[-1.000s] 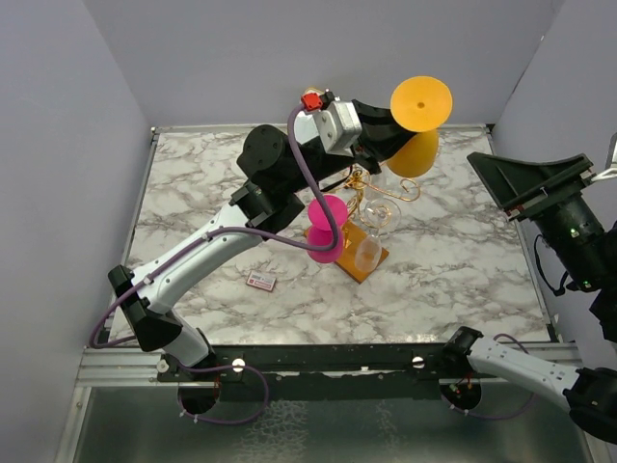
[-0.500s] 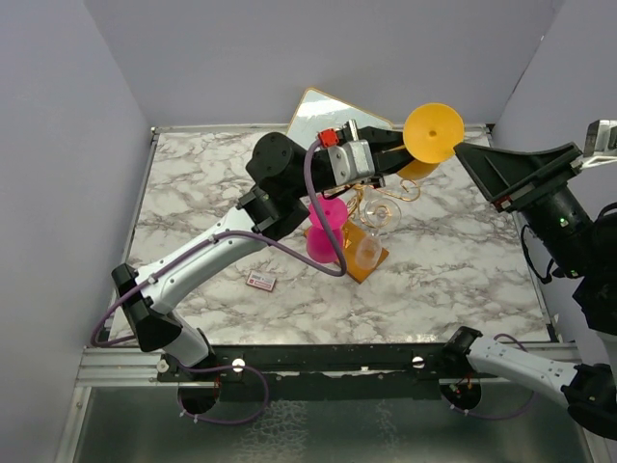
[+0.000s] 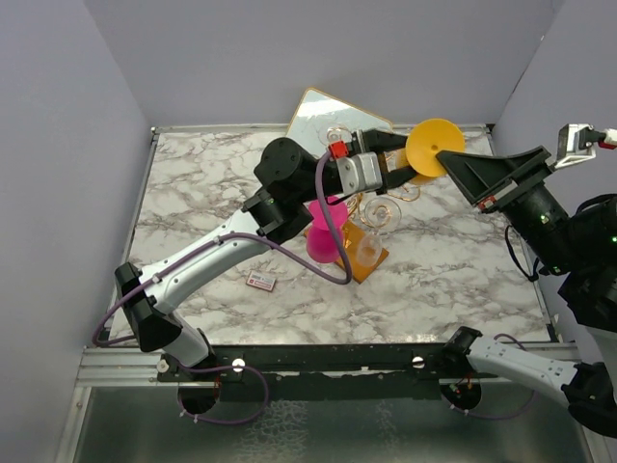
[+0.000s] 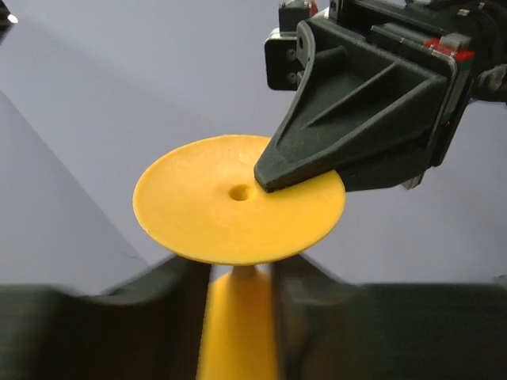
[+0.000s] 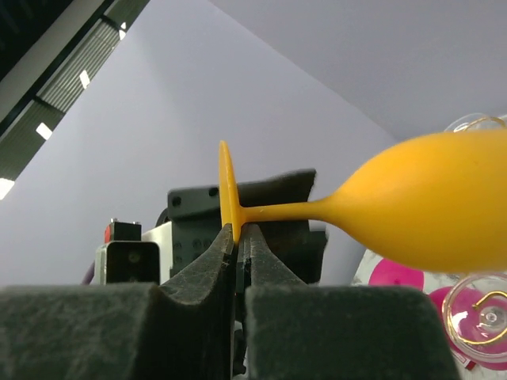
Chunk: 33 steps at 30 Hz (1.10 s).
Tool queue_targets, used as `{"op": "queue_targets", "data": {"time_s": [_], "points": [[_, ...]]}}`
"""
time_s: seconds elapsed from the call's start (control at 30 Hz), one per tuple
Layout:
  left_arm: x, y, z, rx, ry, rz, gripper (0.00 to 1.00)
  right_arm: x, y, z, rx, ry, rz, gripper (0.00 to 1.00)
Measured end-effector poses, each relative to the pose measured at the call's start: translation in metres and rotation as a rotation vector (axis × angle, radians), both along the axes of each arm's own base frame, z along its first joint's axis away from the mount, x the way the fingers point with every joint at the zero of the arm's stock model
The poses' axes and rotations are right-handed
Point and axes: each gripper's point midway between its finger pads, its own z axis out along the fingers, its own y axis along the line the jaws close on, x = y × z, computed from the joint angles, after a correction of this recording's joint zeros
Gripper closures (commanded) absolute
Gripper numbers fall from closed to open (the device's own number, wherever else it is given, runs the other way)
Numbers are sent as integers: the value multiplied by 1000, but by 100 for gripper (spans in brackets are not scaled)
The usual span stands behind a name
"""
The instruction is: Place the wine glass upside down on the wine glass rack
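The orange wine glass [image 3: 434, 145] is held in the air above the back of the table, upside down with its round foot [image 4: 238, 198] facing up. My left gripper [image 3: 399, 168] is opening around its stem just under the foot, a finger on each side [image 4: 242, 317]. My right gripper [image 3: 449, 160] is shut on the rim of the foot [image 5: 238, 233]; the bowl [image 5: 436, 206] juts out to the right in the right wrist view. The wine glass rack [image 3: 370, 197], gold wire on an orange-brown base [image 3: 359, 262], stands just below the glass.
Two clear glasses [image 3: 383, 214] [image 3: 368, 253] and a pink glass [image 3: 326, 231] hang at the rack. A gold-framed mirror [image 3: 323, 116] leans on the back wall. A small card [image 3: 260, 281] lies on the marble near the left arm.
The left arm swung the orange glass down and to the right. The right gripper came in from the right and shut on the foot's rim. The mirror came into view.
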Motion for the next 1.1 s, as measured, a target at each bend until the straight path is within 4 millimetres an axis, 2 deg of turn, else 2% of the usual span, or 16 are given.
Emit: {"op": "queue_targets", "data": {"time_s": [0.1,0.3,0.43,0.6,0.8,0.93,1.1], "points": [[1,-1,-5,4,27,2,37,4,-5,-6,6,24,-31,99],[0,8,-12,3,88,25,31,10,-23,-12,17,63,-124,99],[3,27,-11,-28,160,81,29,19,-38,-26,3,100,-218,99],[11,58,-9,-93,280,174,28,39,-48,-57,-86,140,-346,99],[21,88,-9,-152,423,274,30,71,-45,-105,-278,144,-472,99],[27,105,-10,-162,495,335,31,86,-39,-118,-338,132,-513,99],[34,117,-19,-141,578,403,31,105,-22,-126,-373,127,-516,99]]}}
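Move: The free gold hook on the rack's right side, where the yellow glass held by its foot in the right gripper is to go, lies about 11 cm ahead of the right hand, 1 cm to its right and some 20 cm below. The nearer clear glass hangs roughly 6 cm ahead and 4 cm to the left, the far clear glass about 20 cm ahead and 1 cm left, both lower still. From the left hand the hook is some 10 cm ahead, 6 cm right and 20 cm down. Open the left gripper wide to free the yellow glass and draw it off about 12 cm to the left, turning it counter-clockwise. Keep the right fingers shut on the edge of the glass's foot; bring it first about 5 cm right, then forward and down towards the free hook, some 10 cm ahead and 12 down in all, turning the hand about 30 degrees clockwise and dipping its left side. ##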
